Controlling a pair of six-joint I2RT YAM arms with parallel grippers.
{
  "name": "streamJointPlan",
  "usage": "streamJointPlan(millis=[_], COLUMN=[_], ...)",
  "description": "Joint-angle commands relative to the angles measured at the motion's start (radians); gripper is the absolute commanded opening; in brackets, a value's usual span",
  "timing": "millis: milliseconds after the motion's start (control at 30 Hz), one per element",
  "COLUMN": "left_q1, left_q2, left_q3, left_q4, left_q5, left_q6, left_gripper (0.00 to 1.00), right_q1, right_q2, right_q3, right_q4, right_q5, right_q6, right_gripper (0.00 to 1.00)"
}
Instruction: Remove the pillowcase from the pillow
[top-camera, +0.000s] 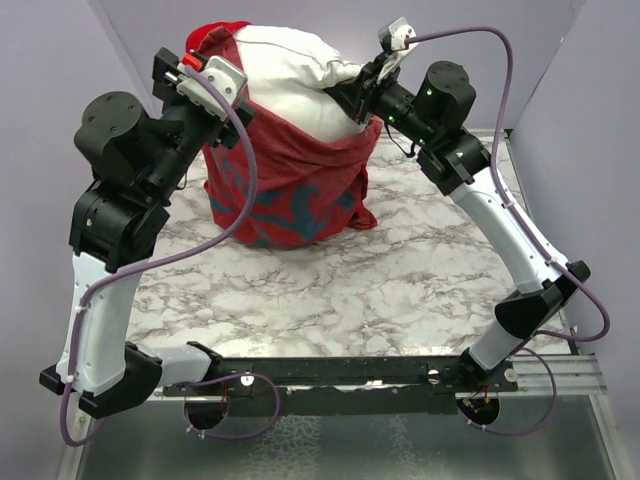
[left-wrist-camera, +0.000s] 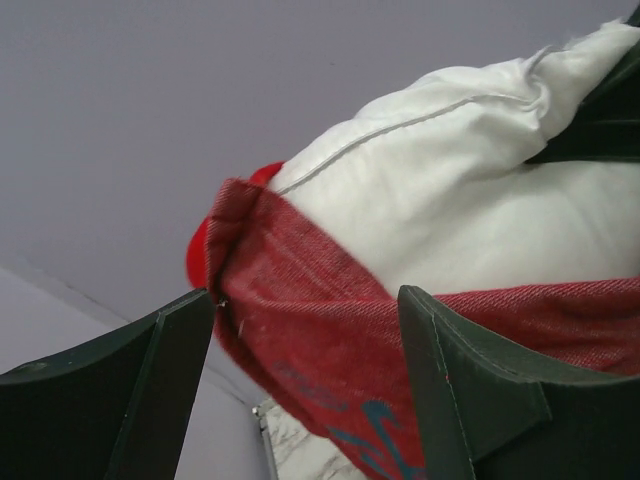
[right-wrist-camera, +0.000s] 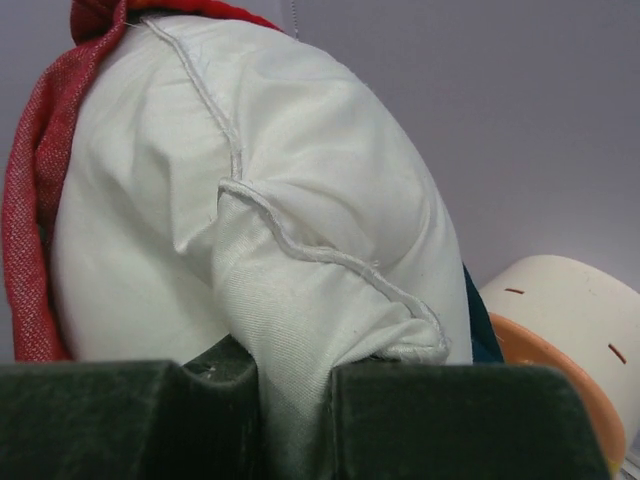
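Observation:
The white pillow (top-camera: 290, 75) stands upright at the back of the table, its top half bare. The red pillowcase (top-camera: 285, 190) is bunched round its lower half. My left gripper (top-camera: 198, 64) is at the case's upper left edge. In the left wrist view this gripper (left-wrist-camera: 310, 335) is open, and the red pillowcase (left-wrist-camera: 320, 330) lies loose in the gap below the pillow (left-wrist-camera: 470, 190). My right gripper (top-camera: 354, 90) is at the pillow's upper right corner. There it (right-wrist-camera: 295, 400) is shut on a pinched fold of the pillow (right-wrist-camera: 270, 200). The pillowcase's (right-wrist-camera: 30, 230) edge shows at the left.
The marble tabletop (top-camera: 330, 290) is walled in purple at the back and sides. A cream-and-orange object (right-wrist-camera: 560, 320) stands behind the pillow on the right. A black rail (top-camera: 350, 375) with the arm bases runs along the near edge.

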Motion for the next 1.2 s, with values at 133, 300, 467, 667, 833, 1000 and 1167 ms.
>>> streamJointPlan(millis=[133,300,467,667,833,1000,1167], left_q1=[-0.001,0.001,0.027,0.098,0.21,0.239,0.24], left_q2=[-0.043,0.05,0.176,0.157,0.101,0.018,-0.015], left_q3=[-0.039,0.033,0.222,0.169,0.117,0.042,-0.041], left_q4=[0.08,0.031,-0.092,-0.059,-0.035,-0.013,0.008], left_q5=[-0.151,-0.148,-0.178,-0.179,-0.14,-0.071,-0.077], left_q6=[-0.054,-0.189,-0.243,-0.244,-0.214,-0.2,-0.19], left_gripper=[0.77,0.77,0.74,0.64,0.55,0.57,0.51], right_q1=[0.003,0.003,0.003,0.003,0.003,0.003,0.003], right_q2=[-0.061,-0.101,-0.148,-0.182,-0.187,-0.168,-0.155], right_q3=[-0.056,-0.11,-0.164,-0.198,-0.19,-0.166,-0.148], right_q4=[-0.004,-0.003,-0.009,-0.019,-0.054,-0.075,-0.087], right_q5=[-0.005,-0.024,0.003,0.005,0.047,0.045,0.04], right_q6=[0.06,0.088,0.084,0.081,0.064,0.07,0.08], right_gripper=[0.01,0.01,0.01,0.01,0.01,0.01,0.01])
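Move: The pillowcase's upper left edge, which the left hand goes for, hangs about 10 cm ahead of its open fingers, level left to right and some 2 cm higher. From that hand the bare bulk of the pillow is some 10 cm ahead and 12 cm to the right; the pillow corner pinched by the right hand is about 3 cm ahead and 22 cm to the right. From the right hand, the pillowcase edge lies roughly 10 cm ahead and 24 cm to the left. The left hand, fingers open, first backs off a little and to the left, then reaches forward about 7 cm and slightly down to the pillowcase's edge and sweeps some 7 cm left while drawing part of the way back, turning about 15 degrees counter-clockwise, its left side dipping and its fingers closing partway, so that its right finger comes in between edge and pillow. Meanwhile the right hand keeps its pinch on the pillow's corner and draws it back about 4 cm, then holds there. ##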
